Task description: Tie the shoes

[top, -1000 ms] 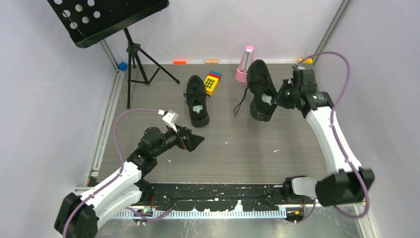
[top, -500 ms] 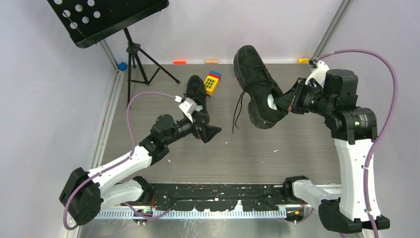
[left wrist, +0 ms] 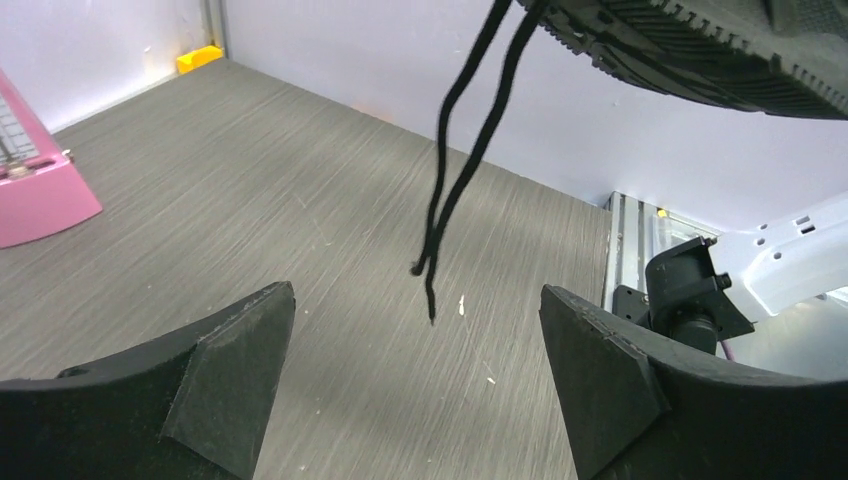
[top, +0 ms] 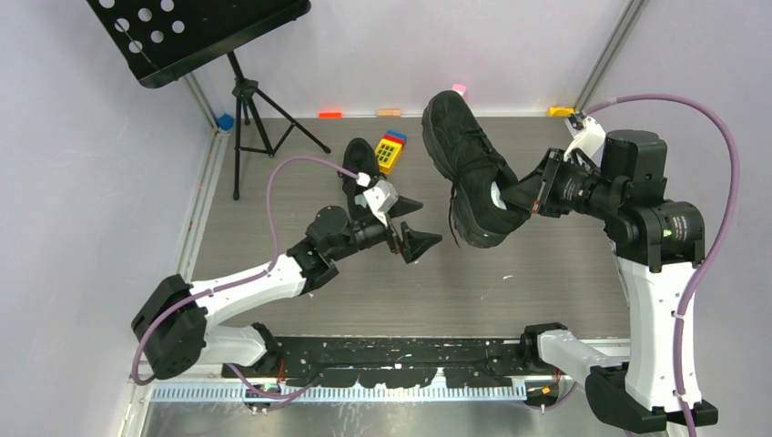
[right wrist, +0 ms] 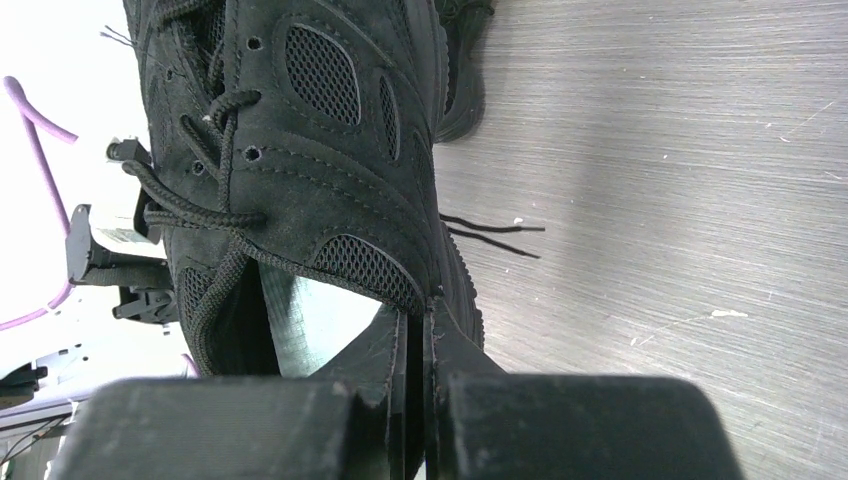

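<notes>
In the top view, one black shoe (top: 469, 173) hangs tilted in the air, and my right gripper (top: 526, 194) is shut on the side of its collar. The right wrist view shows that shoe (right wrist: 310, 150) with my right gripper (right wrist: 422, 325) clamped on the collar wall beside the pale insole. Its loose laces (top: 454, 217) dangle below it. My left gripper (top: 421, 225) is open, just left of those laces. In the left wrist view, the laces (left wrist: 450, 180) hang ahead of my left gripper (left wrist: 415, 340), untouched. The other shoe (top: 357, 166) lies on the table, partly hidden behind my left wrist.
A black music stand (top: 196, 36) on a tripod (top: 250, 127) fills the back left. A yellow toy block (top: 391, 150) lies by the resting shoe. A pink metronome (left wrist: 30, 180) stands at the back. Small orange (top: 330, 115) and yellow (top: 560, 111) blocks sit along the back wall.
My right arm has lifted its shoe off the table and carried it up and slightly left. My left arm has reached right toward the dangling laces, staying open.
</notes>
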Tool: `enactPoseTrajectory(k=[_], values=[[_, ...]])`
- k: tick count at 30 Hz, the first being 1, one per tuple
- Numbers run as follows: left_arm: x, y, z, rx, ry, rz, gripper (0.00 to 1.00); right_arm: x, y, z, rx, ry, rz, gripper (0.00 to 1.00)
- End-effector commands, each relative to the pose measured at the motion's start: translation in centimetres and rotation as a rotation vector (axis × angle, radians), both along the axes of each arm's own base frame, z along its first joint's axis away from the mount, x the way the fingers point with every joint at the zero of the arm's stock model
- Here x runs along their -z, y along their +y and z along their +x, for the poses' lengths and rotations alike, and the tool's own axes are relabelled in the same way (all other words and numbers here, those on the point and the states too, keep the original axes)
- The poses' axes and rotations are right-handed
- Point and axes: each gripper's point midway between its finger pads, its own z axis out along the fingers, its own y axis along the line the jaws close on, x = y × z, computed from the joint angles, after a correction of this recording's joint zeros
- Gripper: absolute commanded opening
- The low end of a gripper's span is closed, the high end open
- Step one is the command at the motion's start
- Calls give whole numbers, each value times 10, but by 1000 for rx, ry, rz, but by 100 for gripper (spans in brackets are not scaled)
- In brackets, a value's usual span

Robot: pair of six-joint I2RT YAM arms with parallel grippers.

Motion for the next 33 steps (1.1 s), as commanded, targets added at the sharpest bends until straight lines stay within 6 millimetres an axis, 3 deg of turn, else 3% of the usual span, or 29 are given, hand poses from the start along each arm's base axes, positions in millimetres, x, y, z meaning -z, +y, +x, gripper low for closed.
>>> enactPoseTrajectory(k=[1,7,9,10,12,14,15,19,21,22,28,30,33], values=[[-36,-18,2,12,-102,-79,95,-41,12,-3,-54,-136,69,0],[-31,-38,5,27,-86,-81,91,-40,12,1,-52,-136,73,0],[-30,-42,6,30,-85,-87,84,-41,13,1,-55,-136,78,0],[-28,-44,7,34,-81,-88,75,-41,14,1,-57,-134,82,0],[-26,-48,9,37,-76,-85,45,-41,15,1,-63,-136,84,0],[-26,-48,10,30,-75,-81,6,-38,13,2,-53,-138,78,0],[-28,-46,11,21,-73,-83,0,-35,11,4,-39,-134,69,0],[-25,-30,13,-46,-37,-38,0,-8,0,17,55,-79,47,0],[-7,-19,14,-88,24,62,0,14,-4,27,97,-34,45,0],[-7,-14,13,-95,38,82,0,27,-4,31,112,-6,46,0],[41,15,-23,-34,201,250,0,112,-3,51,172,131,63,0],[47,28,-30,-48,252,268,0,146,0,54,193,183,45,0],[49,43,-38,-64,326,271,0,181,14,57,205,216,-6,0]])
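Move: The shoelaces hanging from the held shoe are about 5 cm to the left hand's right and 1 cm ahead, nearly level with its open fingers. The held shoe's middle is about 7 cm ahead of that hand, 7 cm to its right and 11 cm above; the other shoe lies on the table some 20 cm ahead, 14 cm to the left and 23 cm below. From the right hand, the laces are roughly 10 cm to the left, 2 cm ahead and 10 cm lower. The left fingers close on the two dangling laces after the open hand slides about 5 cm right and slightly down around them. Keeping that pinch, the left hand then pulls left and somewhat back, tipping down a little, while the right hand, still gripping the shoe's heel and holding still at first, lowers it about 19 cm and pitches it some 20 degrees nose-down. ##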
